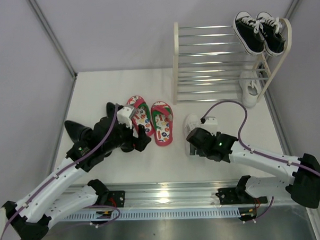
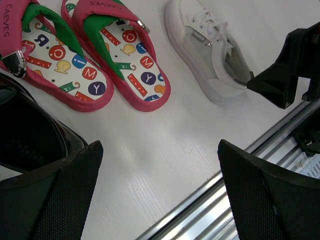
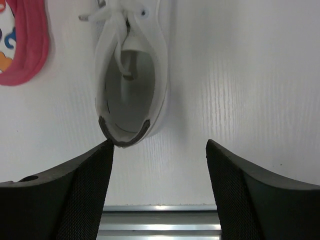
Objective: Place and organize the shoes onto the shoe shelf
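Observation:
A pair of red flip-flops (image 1: 149, 118) lies mid-table, also in the left wrist view (image 2: 120, 55). One white sneaker (image 1: 193, 121) lies just right of them. My right gripper (image 3: 159, 144) is open right behind its heel (image 3: 131, 75); the left fingertip (image 3: 106, 147) touches the heel rim and nothing sits between the jaws. My left gripper (image 2: 159, 145) is open over bare table, beside a glossy black dress shoe (image 2: 27, 137). A black dress shoe (image 1: 75, 130) pokes out from under the left arm. Another white sneaker (image 1: 250, 87) rests at the shoe shelf's (image 1: 221, 59) lower right.
Black canvas sneakers (image 1: 259, 30) with white laces stand on the shelf's top tier at the right. The metal base rail (image 1: 163, 199) runs along the near table edge. Grey walls close in on both sides. The right arm's dark body (image 2: 290, 70) shows in the left wrist view.

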`<state>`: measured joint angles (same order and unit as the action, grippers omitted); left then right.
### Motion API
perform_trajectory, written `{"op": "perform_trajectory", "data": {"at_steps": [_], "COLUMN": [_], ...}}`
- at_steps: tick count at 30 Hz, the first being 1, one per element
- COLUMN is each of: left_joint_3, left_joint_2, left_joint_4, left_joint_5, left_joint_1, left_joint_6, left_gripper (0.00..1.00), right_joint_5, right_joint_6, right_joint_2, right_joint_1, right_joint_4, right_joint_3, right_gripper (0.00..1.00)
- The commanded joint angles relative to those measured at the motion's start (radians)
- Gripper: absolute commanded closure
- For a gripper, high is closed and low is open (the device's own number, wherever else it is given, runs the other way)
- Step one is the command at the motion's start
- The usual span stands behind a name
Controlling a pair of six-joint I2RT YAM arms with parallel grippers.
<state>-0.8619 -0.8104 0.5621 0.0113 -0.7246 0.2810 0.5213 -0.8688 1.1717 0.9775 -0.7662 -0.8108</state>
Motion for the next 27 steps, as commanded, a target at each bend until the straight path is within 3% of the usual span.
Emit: {"op": "perform_trajectory", "data": {"at_steps": [1,10,20,25,27], "left_joint_3": [0.015,-0.04,-0.071,-0.072,-0.075], "left_joint_2": [-0.002,-0.082,-0.144,-0.154,-0.162], "left_joint_4": [-0.021,0.001,-0.031,-0.037,-0.048], "left_joint_5": [0.012,0.001,0.012,0.0,-0.005], "left_joint_1": [-0.007,-0.019,-0.085,-0.095,-0.101], "left_joint_6": [0.007,0.024,0.057,0.06,0.066], "left_gripper": [0.01,0.01,0.01,0.01,0.01], "right_joint_5": [0.049,-0.099,-0.142,-0.129,-0.129], "right_joint_6": [-0.01,0.097,0.137,0.185,0.198], "right_joint_2": [-0.053,-0.06,0.061,0.118,0.149], "right_joint_1": [-0.055,-0.229,-0.234,-0.256,-0.292], "right_joint_4": [0.03,0.209,0.323,0.337,0.341], "right_joint_3": [-0.033,0.045,0.094,0.096,0.076], "right_gripper": [0.24,0.3,0.41,0.58,0.77]}}
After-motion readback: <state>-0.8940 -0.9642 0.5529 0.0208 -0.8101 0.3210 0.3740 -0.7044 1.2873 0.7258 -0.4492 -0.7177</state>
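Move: The white shoe still on the table has its middle about 9 cm ahead of the right hand, 3 cm to its left and 6 cm below, its open heel end nearest the hand. The nearer flip-flop lies some 15 cm left of that shoe and 7 cm farther out; the farther flip-flop is about 26 cm left and 12 cm farther out than the shoe. From the left hand, the shoe lies roughly 8 cm ahead, 25 cm right and 18 cm below. Reaching forward about 5 cm over the shoe's heel, the right hand first lifts a little, then sinks some 6 cm to the ankle opening. Its fingers, part open, close around the right collar wall, one inside the shoe and one outside, and pinch it. The empty left hand, wide open, sinks slightly, then drifts about 3 cm right. ##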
